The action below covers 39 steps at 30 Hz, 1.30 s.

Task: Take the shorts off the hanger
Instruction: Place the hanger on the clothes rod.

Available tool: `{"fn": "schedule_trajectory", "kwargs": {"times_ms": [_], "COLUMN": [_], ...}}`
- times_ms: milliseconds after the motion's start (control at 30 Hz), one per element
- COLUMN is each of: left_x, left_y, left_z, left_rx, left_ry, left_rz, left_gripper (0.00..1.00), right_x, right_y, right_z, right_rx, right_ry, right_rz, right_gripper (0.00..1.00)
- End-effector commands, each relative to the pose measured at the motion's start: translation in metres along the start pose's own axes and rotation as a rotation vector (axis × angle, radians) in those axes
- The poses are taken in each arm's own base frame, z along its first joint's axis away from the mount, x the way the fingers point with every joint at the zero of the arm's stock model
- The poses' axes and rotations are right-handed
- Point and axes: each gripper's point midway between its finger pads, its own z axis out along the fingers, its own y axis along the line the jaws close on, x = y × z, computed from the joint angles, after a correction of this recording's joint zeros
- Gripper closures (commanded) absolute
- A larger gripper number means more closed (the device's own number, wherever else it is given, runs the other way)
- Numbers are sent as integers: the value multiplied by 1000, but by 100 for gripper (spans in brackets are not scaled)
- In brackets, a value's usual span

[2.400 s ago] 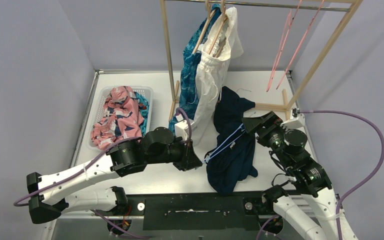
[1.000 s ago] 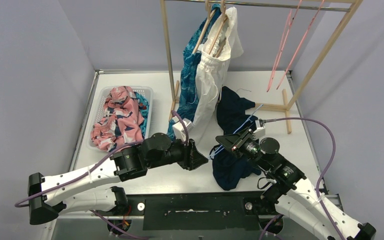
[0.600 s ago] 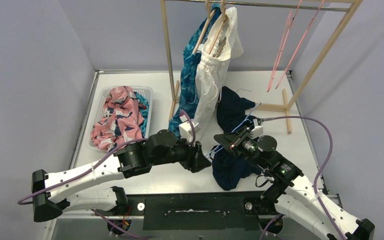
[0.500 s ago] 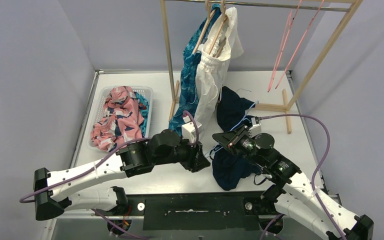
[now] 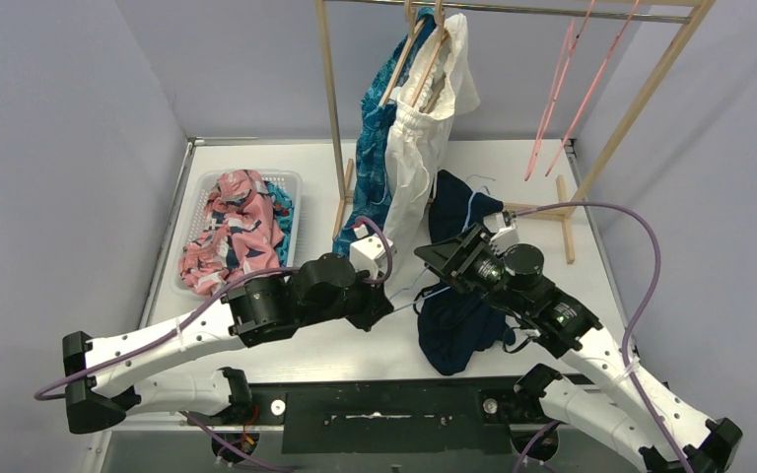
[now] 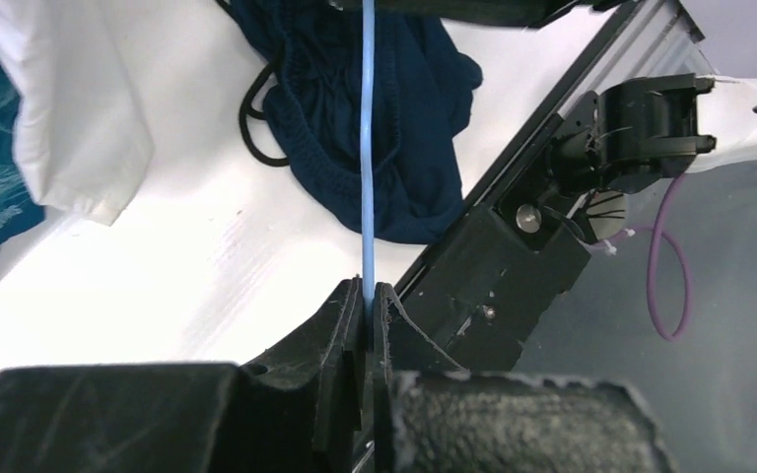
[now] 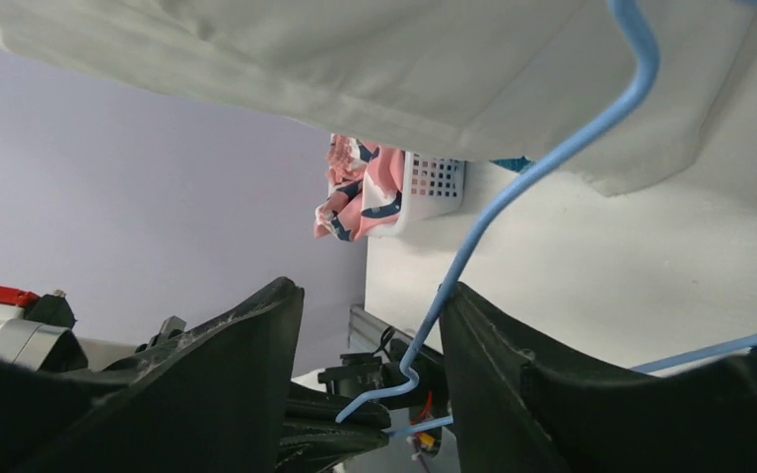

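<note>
The navy shorts (image 5: 453, 320) lie crumpled on the table with a thin blue hanger (image 5: 424, 296) held above them. My left gripper (image 5: 391, 302) is shut on the hanger's wire (image 6: 368, 148), pinched between its jaws (image 6: 368, 296). My right gripper (image 5: 432, 261) stands open above the navy shorts (image 6: 355, 99). The hanger (image 7: 513, 197) runs between its fingers (image 7: 373, 296), close to the right one. White drawstring shorts (image 5: 419, 148) and blue leaf-pattern shorts (image 5: 373, 148) hang on wooden hangers from the rack.
A white basket (image 5: 197, 187) at the left holds the pink-and-navy floral shorts (image 5: 241, 232) and a teal pair. The wooden rack (image 5: 333, 118) stands at the back, two bare pink hangers (image 5: 557, 99) on its right end. The rack's foot lies behind my right arm.
My left gripper is still shut on the blue hanger wire. My right gripper, shut on the hanger before, has opened and lifted a little toward the rack.
</note>
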Motion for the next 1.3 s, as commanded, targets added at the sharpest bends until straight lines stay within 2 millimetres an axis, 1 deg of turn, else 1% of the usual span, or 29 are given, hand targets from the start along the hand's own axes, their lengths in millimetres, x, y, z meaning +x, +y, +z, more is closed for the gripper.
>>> {"fn": "schedule_trajectory", "kwargs": {"times_ms": [0, 33, 133, 200, 233, 333, 400, 433, 467, 533, 600, 667, 767, 967, 1133, 1267], "left_x": [-29, -31, -38, -43, -47, -53, -58, -61, -63, -68, -78, -95, -116, -149, -179, -203], "left_y": [5, 5, 3, 1, -1, -7, -12, -11, -7, 2, 4, -4, -14, -31, -22, -22], "left_z": [-28, -32, -45, -55, -60, -69, -73, -74, -75, -76, -75, -72, -66, -53, -49, -48], "left_rx": [-53, -61, -58, -50, -43, -10, 12, 9, -12, -70, -83, -56, -18, 9, -81, -124], "left_ry": [-73, -74, -83, -89, -95, -118, -141, -152, -164, -194, -238, -307, -381, -467, -571, -648], "left_rz": [-3, -3, -4, -4, -5, -15, -24, -27, -34, -49, -54, -57, -47, -17, -36, 4], "left_gripper": [100, 100, 100, 100, 100, 100, 100, 100, 100, 100, 100, 100, 100, 100, 100, 100], "right_x": [-31, -36, -54, -69, -77, -95, -101, -102, -103, -102, -99, -97, -95, -90, -86, -85], "right_y": [23, 21, 15, 1, -9, -51, -76, -89, -96, -106, -114, -121, -129, -144, -152, -155], "right_z": [-17, -22, -45, -61, -69, -92, -103, -108, -111, -112, -108, -104, -100, -93, -92, -93], "right_rx": [-23, -5, 28, 92, 141, 337, 450, 506, 538, 565, 570, 575, 595, 655, 674, 671], "right_ry": [-119, -144, -259, -353, -401, -530, -578, -590, -604, -615, -611, -610, -607, -575, -572, -575], "right_rz": [-95, -103, -133, -151, -157, -173, -186, -187, -175, -159, -159, -156, -155, -171, -146, -134], "right_gripper": [43, 38, 35, 33, 32, 31, 30, 30, 29, 29, 29, 28, 27, 25, 24, 24]}}
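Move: My left hand holds the blue hanger, and the bare stretch of clothes rod is about 40 cm ahead of it, 20 cm right and 30 cm up. The white shorts hang some 30 cm ahead and 8 cm right, level in height. From my right hand, its fingers part-open around the hanger, the navy shorts lie roughly 10 cm ahead, 11 cm right and 24 cm below; the white shorts hang about 24 cm straight ahead, near its height. I keep the blue hanger pinched in my left hand and lift it about 11 cm, drifting left and then back right while pushing 6 cm forward towards the rod, the wrist tipping up and turning counter-clockwise. My right hand opens wider, comes free of the hanger, swings 16 cm right, then sinks about 10 cm towards the navy shorts, turning some 35 degrees clockwise. ##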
